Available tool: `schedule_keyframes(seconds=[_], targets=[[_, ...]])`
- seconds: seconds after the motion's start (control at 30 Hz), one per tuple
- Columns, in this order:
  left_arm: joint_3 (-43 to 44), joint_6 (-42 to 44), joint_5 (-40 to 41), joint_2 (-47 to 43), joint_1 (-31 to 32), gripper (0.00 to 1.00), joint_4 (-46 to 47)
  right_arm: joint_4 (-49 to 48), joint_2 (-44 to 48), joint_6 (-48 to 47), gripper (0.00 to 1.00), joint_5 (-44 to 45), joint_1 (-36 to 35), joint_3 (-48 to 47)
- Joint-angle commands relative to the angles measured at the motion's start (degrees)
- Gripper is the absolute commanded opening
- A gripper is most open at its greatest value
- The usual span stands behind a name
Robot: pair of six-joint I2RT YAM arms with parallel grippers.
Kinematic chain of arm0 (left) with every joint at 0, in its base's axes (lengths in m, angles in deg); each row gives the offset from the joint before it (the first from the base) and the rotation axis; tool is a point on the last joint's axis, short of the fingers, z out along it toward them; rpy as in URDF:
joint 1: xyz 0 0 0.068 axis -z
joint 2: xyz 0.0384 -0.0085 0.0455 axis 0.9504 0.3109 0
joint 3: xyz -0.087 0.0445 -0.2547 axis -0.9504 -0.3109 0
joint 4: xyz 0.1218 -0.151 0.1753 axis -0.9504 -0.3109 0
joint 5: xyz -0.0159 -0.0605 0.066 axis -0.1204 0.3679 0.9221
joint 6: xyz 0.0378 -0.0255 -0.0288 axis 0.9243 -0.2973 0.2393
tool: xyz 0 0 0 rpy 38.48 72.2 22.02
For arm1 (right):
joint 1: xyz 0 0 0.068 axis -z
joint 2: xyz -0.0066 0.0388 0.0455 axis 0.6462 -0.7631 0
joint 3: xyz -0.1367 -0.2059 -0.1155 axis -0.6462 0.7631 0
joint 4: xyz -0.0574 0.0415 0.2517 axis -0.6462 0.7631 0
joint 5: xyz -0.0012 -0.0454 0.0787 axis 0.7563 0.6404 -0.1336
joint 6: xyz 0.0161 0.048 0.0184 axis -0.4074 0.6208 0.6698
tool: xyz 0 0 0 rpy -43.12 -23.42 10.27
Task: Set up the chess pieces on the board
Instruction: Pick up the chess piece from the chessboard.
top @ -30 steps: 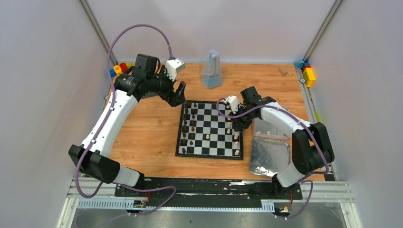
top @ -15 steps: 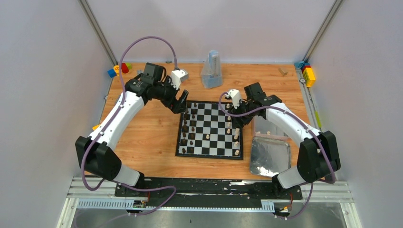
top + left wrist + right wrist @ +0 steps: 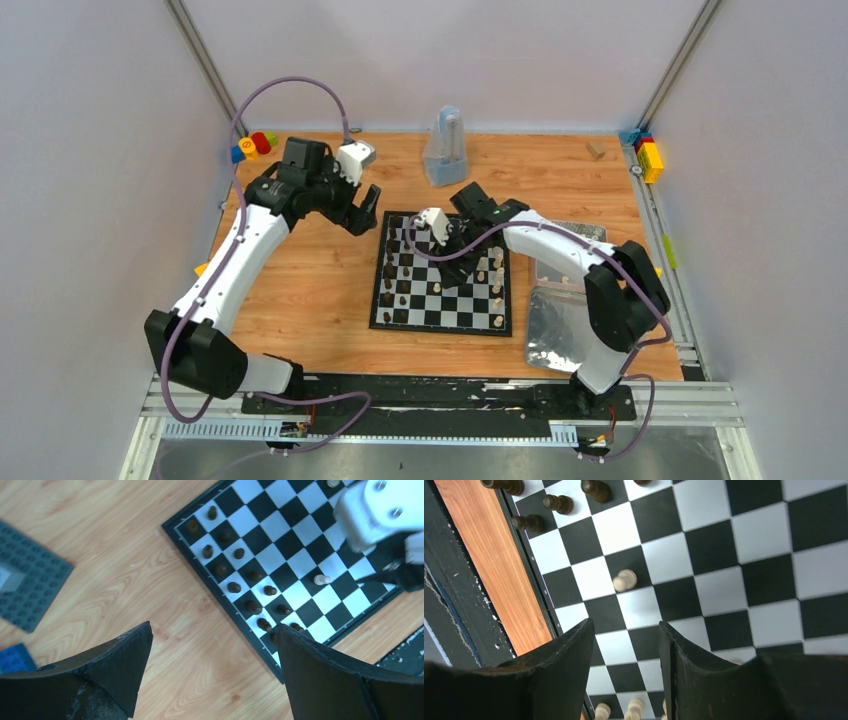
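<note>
The board (image 3: 441, 327) lies mid-table. Dark chess pieces (image 3: 397, 268) fill its two left columns, and pale chess pieces (image 3: 497, 292) stand along its right edge. A lone pale pawn (image 3: 625, 580) stands on a middle square, just ahead of my right gripper (image 3: 626, 625). That gripper (image 3: 452, 267) hovers over the board's centre, open and holding nothing. My left gripper (image 3: 367, 206) hangs wide open over bare wood off the board's far left corner. In the left wrist view its empty fingers (image 3: 120, 665) frame the table, with the dark rows (image 3: 239, 575) and the pawn (image 3: 322, 579) beyond.
A silver tray lies right of the board. A clear plastic object (image 3: 446, 148) stands at the back centre. Colourful blocks sit at the back left (image 3: 252, 145) and back right (image 3: 648, 157). A grey studded baseplate (image 3: 30, 577) lies left of the board.
My right arm swung left from the board's right edge to over its middle, and its jaws opened. The left gripper drew back a little from the board's corner.
</note>
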State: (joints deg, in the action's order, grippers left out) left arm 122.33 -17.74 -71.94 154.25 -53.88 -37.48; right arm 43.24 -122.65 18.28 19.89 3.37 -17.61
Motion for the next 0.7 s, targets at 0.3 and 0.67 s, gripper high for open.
schedule_keyframes(seconds=[0.3, 0.67], targets=[[-3.12, -0.83, 2.21, -10.52, -6.19, 1.0, 0.0, -2.3, -10.29, 0.32, 0.49, 2.39, -6.96, -6.95], [-2.9, -0.76, 0.42, -10.55, -6.35, 1.0, -0.17, -2.43, -10.61, 0.69, 0.18, 4.08, -7.31, -6.63]])
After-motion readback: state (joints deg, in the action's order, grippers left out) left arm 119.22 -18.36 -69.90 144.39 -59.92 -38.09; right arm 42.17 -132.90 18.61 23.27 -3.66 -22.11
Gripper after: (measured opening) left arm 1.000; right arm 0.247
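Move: The lone white chess piece in mid-board stands about 4 cm to the right hand's left, 1 cm back and some 5 cm below. Counted from the right hand, one dark pawn is roughly 11 cm left and 4 cm back, another 10 cm left and 2 cm ahead; the nearest white pawn is about 5 cm right and 1 cm ahead. From the left hand, the lone piece lies some 13 cm right, 10 cm back and 18 cm below. Bring the half-open right gripper left and down, about 4 cm each, easing slightly back, until its fingertips straddle the lone white chess piece. Hold it there and draw the fingers in to roughly a quarter open around the piece's upper part. Meanwhile back the wide-open left hand away from the board, some 5 cm left and 3 cm up. ##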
